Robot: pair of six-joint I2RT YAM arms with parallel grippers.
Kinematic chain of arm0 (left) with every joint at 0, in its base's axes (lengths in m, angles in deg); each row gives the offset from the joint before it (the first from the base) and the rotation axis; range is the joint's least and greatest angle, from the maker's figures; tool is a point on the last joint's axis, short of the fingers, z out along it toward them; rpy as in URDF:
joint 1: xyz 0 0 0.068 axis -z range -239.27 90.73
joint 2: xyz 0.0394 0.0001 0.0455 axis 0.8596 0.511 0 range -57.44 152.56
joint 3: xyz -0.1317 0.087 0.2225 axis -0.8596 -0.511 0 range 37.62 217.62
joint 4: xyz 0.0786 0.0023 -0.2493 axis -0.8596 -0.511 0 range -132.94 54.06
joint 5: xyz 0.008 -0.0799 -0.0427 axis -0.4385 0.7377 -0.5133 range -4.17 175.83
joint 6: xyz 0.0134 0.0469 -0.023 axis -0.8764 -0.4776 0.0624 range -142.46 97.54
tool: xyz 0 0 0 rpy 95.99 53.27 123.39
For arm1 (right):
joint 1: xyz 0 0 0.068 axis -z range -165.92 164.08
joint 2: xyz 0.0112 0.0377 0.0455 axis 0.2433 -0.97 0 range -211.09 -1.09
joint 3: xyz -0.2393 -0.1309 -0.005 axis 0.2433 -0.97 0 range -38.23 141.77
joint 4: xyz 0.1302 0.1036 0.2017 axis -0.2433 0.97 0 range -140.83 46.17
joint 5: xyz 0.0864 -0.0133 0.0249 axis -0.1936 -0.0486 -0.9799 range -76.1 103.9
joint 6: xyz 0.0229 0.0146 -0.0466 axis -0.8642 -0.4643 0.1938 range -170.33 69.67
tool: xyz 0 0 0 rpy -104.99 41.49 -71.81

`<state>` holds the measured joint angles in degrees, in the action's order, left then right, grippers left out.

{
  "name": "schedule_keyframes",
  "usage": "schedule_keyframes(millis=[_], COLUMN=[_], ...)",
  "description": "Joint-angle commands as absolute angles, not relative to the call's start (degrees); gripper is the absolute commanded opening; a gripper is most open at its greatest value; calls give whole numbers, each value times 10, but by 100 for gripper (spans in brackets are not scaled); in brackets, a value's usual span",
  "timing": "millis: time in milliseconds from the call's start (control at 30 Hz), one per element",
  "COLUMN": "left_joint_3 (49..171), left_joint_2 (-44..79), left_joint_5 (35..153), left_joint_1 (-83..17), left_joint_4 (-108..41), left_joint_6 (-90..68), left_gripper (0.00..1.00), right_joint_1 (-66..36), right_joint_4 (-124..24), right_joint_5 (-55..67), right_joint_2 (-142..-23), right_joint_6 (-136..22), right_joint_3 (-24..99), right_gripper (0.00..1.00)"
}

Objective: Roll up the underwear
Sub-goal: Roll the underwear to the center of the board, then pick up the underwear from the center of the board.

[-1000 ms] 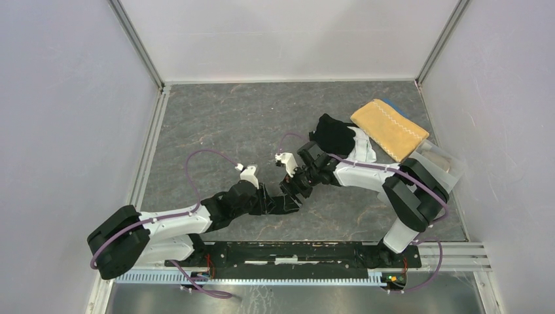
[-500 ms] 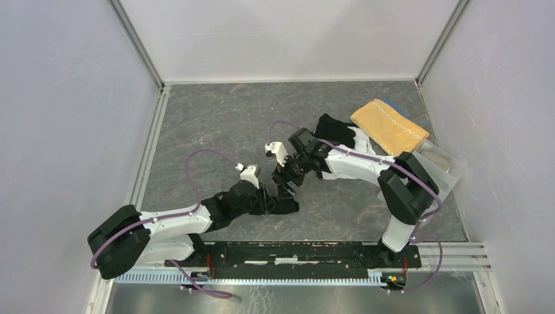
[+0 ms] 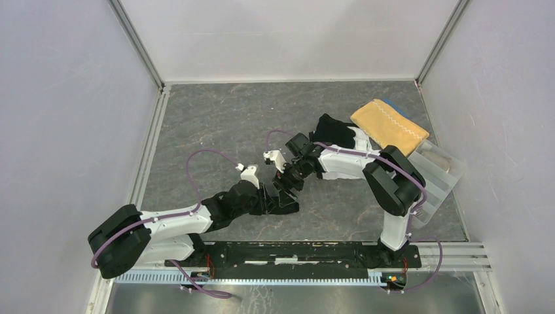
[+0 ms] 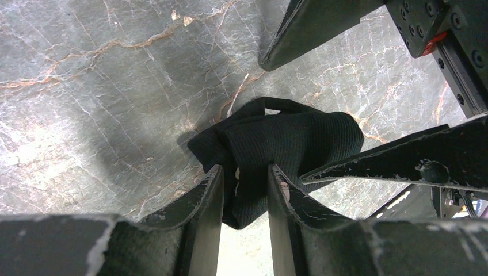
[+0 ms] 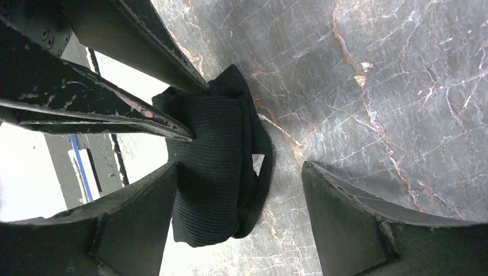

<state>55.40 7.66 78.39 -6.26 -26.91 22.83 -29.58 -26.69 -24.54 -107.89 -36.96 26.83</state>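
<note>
A black ribbed underwear (image 4: pixel 299 135), partly rolled into a small bundle, lies on the grey marble-look table (image 3: pixel 216 124). My left gripper (image 4: pixel 244 181) is shut on the near end of it, with cloth bunched between its two fingers. My right gripper (image 5: pixel 239 169) stands open and straddles the same bundle (image 5: pixel 210 167), which lies close to its left finger; bare table shows toward the right finger. In the top view both grippers meet near the table's middle front, the left gripper (image 3: pixel 278 199) just below the right gripper (image 3: pixel 288 180).
At the back right, more underwear in black (image 3: pixel 332 134) and white (image 3: pixel 364 149) lies in a pile beside a mustard-yellow towel (image 3: pixel 389 125). A clear plastic tray (image 3: pixel 440 171) sits by the right wall. White walls enclose the table.
The right arm has shifted a little to the left, keeping its open gripper over the black bundle. The left gripper has kept its place and its hold on the cloth.
</note>
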Motion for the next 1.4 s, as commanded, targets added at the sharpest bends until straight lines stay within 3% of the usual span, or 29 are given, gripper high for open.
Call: schedule_keyframes(millis=[0, 767, 1100, 1267, 1367], left_joint_3=[552, 556, 553, 577, 607], left_joint_2=[90, 94, 84, 37, -32], left_joint_5=[768, 768, 767, 747, 717], left_joint_1=[-60, -60, -60, -60, -60], left_joint_4=[-313, -310, -311, -361, -422], left_joint_6=[184, 181, 181, 206, 232], left_gripper=[39, 38, 37, 38, 47], right_joint_1=[-296, -310, -311, -310, -309], right_joint_4=[-232, -249, -280, -345, -397], right_joint_5=[-245, -274, -280, -290, -282], right_joint_2=[-1113, -1152, -1154, -1117, -1066], right_joint_6=[-351, -358, -374, -409, -437], right_joint_3=[262, 194, 155, 128, 101], right_gripper=[83, 56, 30, 1, 0])
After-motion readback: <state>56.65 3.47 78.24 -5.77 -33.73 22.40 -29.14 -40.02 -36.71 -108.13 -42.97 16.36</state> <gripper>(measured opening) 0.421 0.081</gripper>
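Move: The underwear bundle's middle lies about 3 cm back and 2 cm to the left of the wide-open right hand, some 2 cm lower, between the lines of its near and far fingers. The left gripper's fingers stand about 5 cm left of the right hand and 3 cm back. The black garment is some 18 cm ahead and 16 cm right of the right hand. From the left hand, already on the bundle's left end, the bundle's middle lies about 3 cm right, level fore and aft, 1 cm lower. The right fingers close from wide open to almost shut and pinch the right part of the underwear bundle, while that hand draws back towards the base about 4 cm and sinks a little over 1 cm, tilting roughly 10 degrees. The left hand stays at the bundle's left end, fingers partly open, and only at the very end starts to ease back, left and up, by under 1 cm each way. ##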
